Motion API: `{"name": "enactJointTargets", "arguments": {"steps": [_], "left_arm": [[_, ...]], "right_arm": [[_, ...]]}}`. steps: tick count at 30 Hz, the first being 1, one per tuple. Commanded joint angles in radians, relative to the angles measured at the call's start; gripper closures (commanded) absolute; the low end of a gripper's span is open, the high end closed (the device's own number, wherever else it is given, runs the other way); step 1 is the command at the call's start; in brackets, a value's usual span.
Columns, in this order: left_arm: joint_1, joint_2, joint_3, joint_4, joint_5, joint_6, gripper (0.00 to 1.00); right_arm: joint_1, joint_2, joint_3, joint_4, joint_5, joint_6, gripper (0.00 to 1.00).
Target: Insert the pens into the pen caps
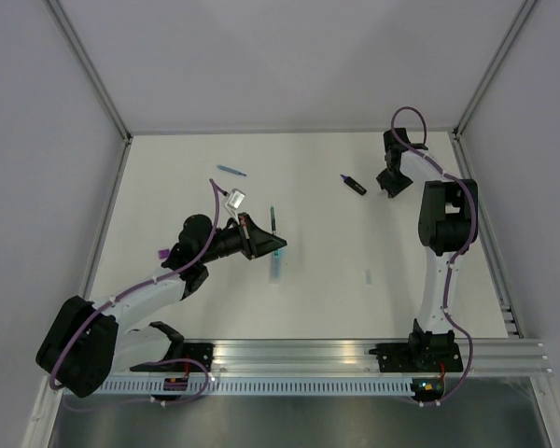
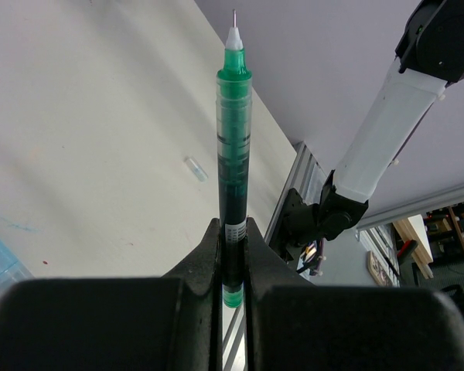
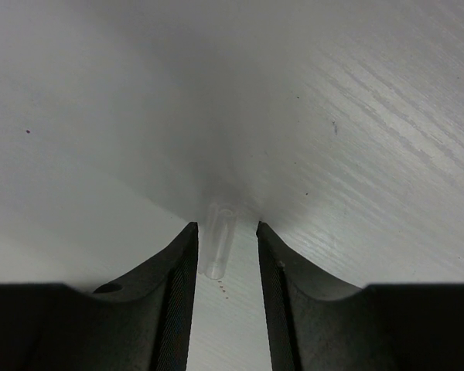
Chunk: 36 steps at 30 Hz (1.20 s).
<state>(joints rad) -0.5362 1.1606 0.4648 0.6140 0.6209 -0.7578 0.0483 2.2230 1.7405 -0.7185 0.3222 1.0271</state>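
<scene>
My left gripper (image 2: 232, 228) is shut on the lower barrel of a thin green pen (image 2: 234, 139), whose bare tip points away from the camera. From above, that gripper (image 1: 261, 239) hovers mid-table with the pen's end (image 1: 279, 252) sticking out. My right gripper (image 3: 225, 226) is down at the table, open, with a small clear pen cap (image 3: 219, 243) lying between its fingers against the left one. From above it (image 1: 389, 182) stands beside the black-and-purple marker (image 1: 354, 184). On the table lie a thin blue pen (image 1: 231, 171) and the pale-blue highlighter (image 1: 276, 269).
Another clear cap (image 1: 369, 276) lies on the table right of centre, also seen as the small cap (image 2: 195, 168). A purple cap (image 1: 161, 254) sits by the left arm. A small silvery camera is mounted behind the left gripper. Walls enclose the table.
</scene>
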Motion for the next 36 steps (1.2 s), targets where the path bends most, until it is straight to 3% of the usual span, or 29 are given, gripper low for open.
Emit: {"name": "enactJointTargets", "arguments": {"steps": [1,9,20,24,29,36], "left_arm": [[-0.004,-0.004,0.035,0.009,-0.013,0.032,0.98],[-0.004,-0.002,0.035,0.009,-0.018,0.034,0.98],[-0.004,-0.004,0.034,0.007,-0.016,0.034,0.98],[-0.004,-0.004,0.034,0.009,-0.018,0.034,0.98],[-0.004,0.002,0.037,0.001,-0.020,0.043,0.98],[-0.004,0.016,0.057,0.000,0.028,0.051,0.98]], "right_arm": [[-0.005,0.018,0.034,-0.032,0.018,-0.004,0.58],[-0.007,0.053,0.054,-0.030,0.003,-0.042,0.66],[-0.011,0.060,-0.001,0.048,-0.083,-0.180,1.00],[-0.008,0.003,-0.116,0.175,-0.274,-0.349,1.00],[-0.010,-0.187,-0.367,0.395,-0.405,-0.481,1.00],[-0.007,-0.420,-0.550,0.540,-0.480,-0.484,1.00]]}}
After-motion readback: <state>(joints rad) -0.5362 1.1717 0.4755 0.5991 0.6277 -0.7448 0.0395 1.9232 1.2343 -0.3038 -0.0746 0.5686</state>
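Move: The clear pen cap lies right between the right hand's open fingertips, no more than about 1 cm below. Its neighbour, the dark marker, is some 10 cm to this hand's left and 4 cm farther out, at the cap's level. The green pen, held by the left hand, is roughly 37 cm to the right hand's left, 25 cm back and about 20 cm higher. From the left hand the cap lies some 30 cm ahead, 35 cm to the right and 19 cm down. Staying almost in place low over the table, the right hand first closes its half-open fingers on the clear pen cap and pinches it, creeping forward about 1 cm. Then it swings back and left, about 7 cm in all, towards the green pen, turning some 30 degrees counter-clockwise and starting to rise only at the end. The left hand keeps its hold on the pen, still. ##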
